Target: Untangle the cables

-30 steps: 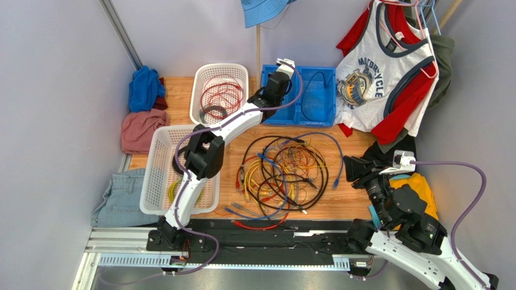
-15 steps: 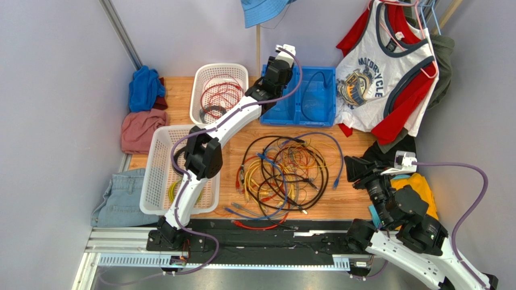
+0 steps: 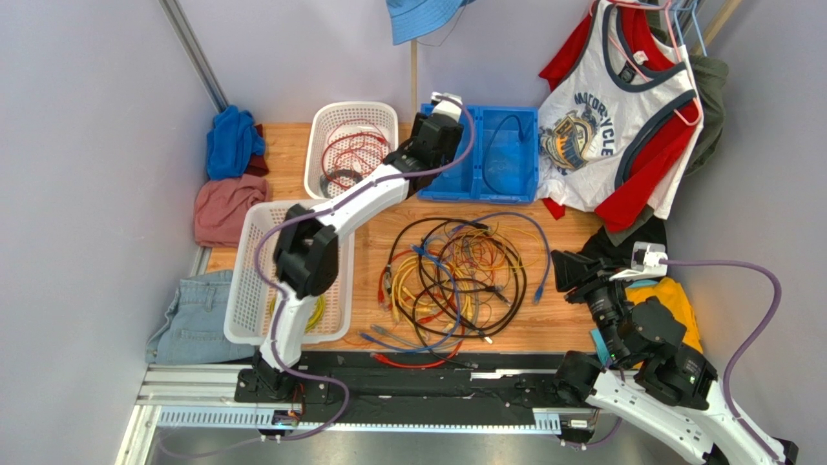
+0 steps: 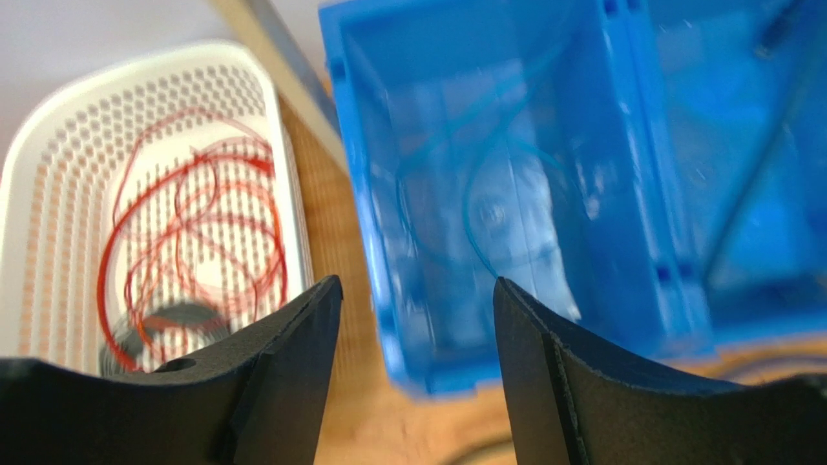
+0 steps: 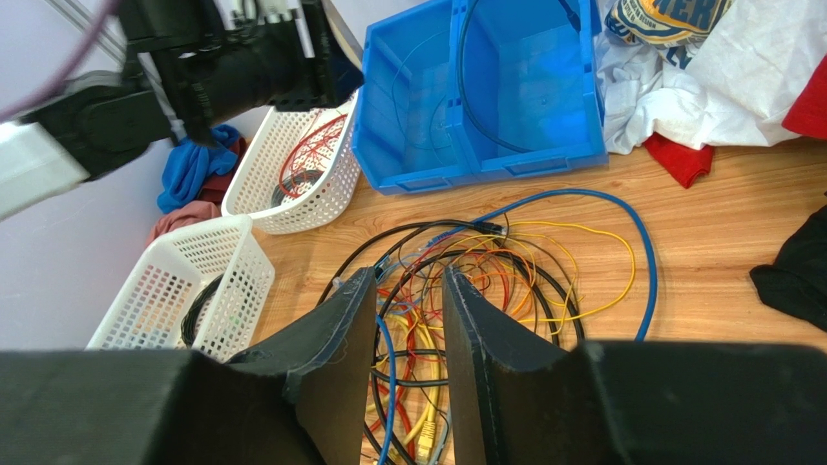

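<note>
The cables (image 3: 456,276) lie in a knotted heap of black, blue, yellow, orange and red cords in the middle of the wooden table, also seen in the right wrist view (image 5: 466,291). My left gripper (image 3: 434,124) hangs open and empty (image 4: 417,283) over the left edge of the blue bin (image 3: 456,184). A thin blue cable (image 4: 466,194) lies in the bin's left compartment and a black cable (image 3: 500,155) in its right one. My right gripper (image 3: 563,271) hovers to the right of the heap, its jaws apart (image 5: 409,273) with nothing between them.
A white basket (image 3: 388,121) with red and black cable coils stands left of the bin. A second white basket (image 3: 243,281) at the left holds yellow and black cable. Cloths (image 3: 228,179) lie at the far left, shirts (image 3: 621,107) hang at the right, and a black cloth (image 3: 631,242) lies by the right arm.
My left gripper has opened and shifted a little left over the blue bin, with its elbow swinging left. The right arm and the heap have not moved.
</note>
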You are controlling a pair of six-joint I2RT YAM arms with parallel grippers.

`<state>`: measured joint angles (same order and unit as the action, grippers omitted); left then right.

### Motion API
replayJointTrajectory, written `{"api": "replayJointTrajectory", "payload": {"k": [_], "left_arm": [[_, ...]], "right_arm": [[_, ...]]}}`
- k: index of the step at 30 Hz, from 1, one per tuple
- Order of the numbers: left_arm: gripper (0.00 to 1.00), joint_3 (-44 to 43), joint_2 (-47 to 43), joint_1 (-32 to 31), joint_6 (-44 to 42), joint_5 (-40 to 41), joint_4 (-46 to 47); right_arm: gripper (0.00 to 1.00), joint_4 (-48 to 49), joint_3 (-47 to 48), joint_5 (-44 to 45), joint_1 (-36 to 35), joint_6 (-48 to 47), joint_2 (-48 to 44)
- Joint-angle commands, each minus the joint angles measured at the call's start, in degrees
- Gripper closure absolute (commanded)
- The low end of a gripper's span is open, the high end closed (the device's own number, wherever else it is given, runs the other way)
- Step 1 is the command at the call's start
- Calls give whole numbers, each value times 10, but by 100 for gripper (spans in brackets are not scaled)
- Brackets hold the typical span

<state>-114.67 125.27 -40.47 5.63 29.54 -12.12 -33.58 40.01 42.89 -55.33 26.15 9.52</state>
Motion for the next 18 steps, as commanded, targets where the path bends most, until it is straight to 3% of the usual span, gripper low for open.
{"api": "replayJointTrajectory", "payload": {"k": [1,6,7,13,18], "left_arm": [[30,145,-186,-83,79,21,37],[17,295,-261,-176,157,4,41],[3,335,-280,-202,172,-4,37],[4,527,-407,-273,293,-23,38],[9,638,-494,-303,371,-57,46]], "right_arm": [[64,23,-14,-12,0,15,5],[54,20,-27,-55,0,57,23],[53,14,-29,-68,0,64,26],[42,-11,-37,-94,-1,86,51],[38,-25,-48,-113,-1,108,73]]}}
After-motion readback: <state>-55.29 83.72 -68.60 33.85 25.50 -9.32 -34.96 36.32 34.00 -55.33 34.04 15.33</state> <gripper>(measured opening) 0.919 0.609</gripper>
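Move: The cable tangle lies some 27 cm back and about 4 cm right of the left hand, roughly 20 cm below; the blue tray's middle is about 5 cm ahead and 9 cm right of that hand, the far white basket 4 cm ahead and 18 cm left, the near white basket 26 cm back and 29 cm left. From the right hand the tangle is about 8 cm ahead, 16 cm left and 27 cm below, a loose blue plug 5 cm ahead and 1 cm right. Towards the tangle both empty hands come: the left sweeps back about 33 cm from the blue tray, bowing out to the right and rising slightly before it sinks over the cables, its fingers opening wide, tipping down and turning clockwise some 20 degrees. The right eases left and down, about 5 cm each way, opening its fingers and tipping them slightly down. ##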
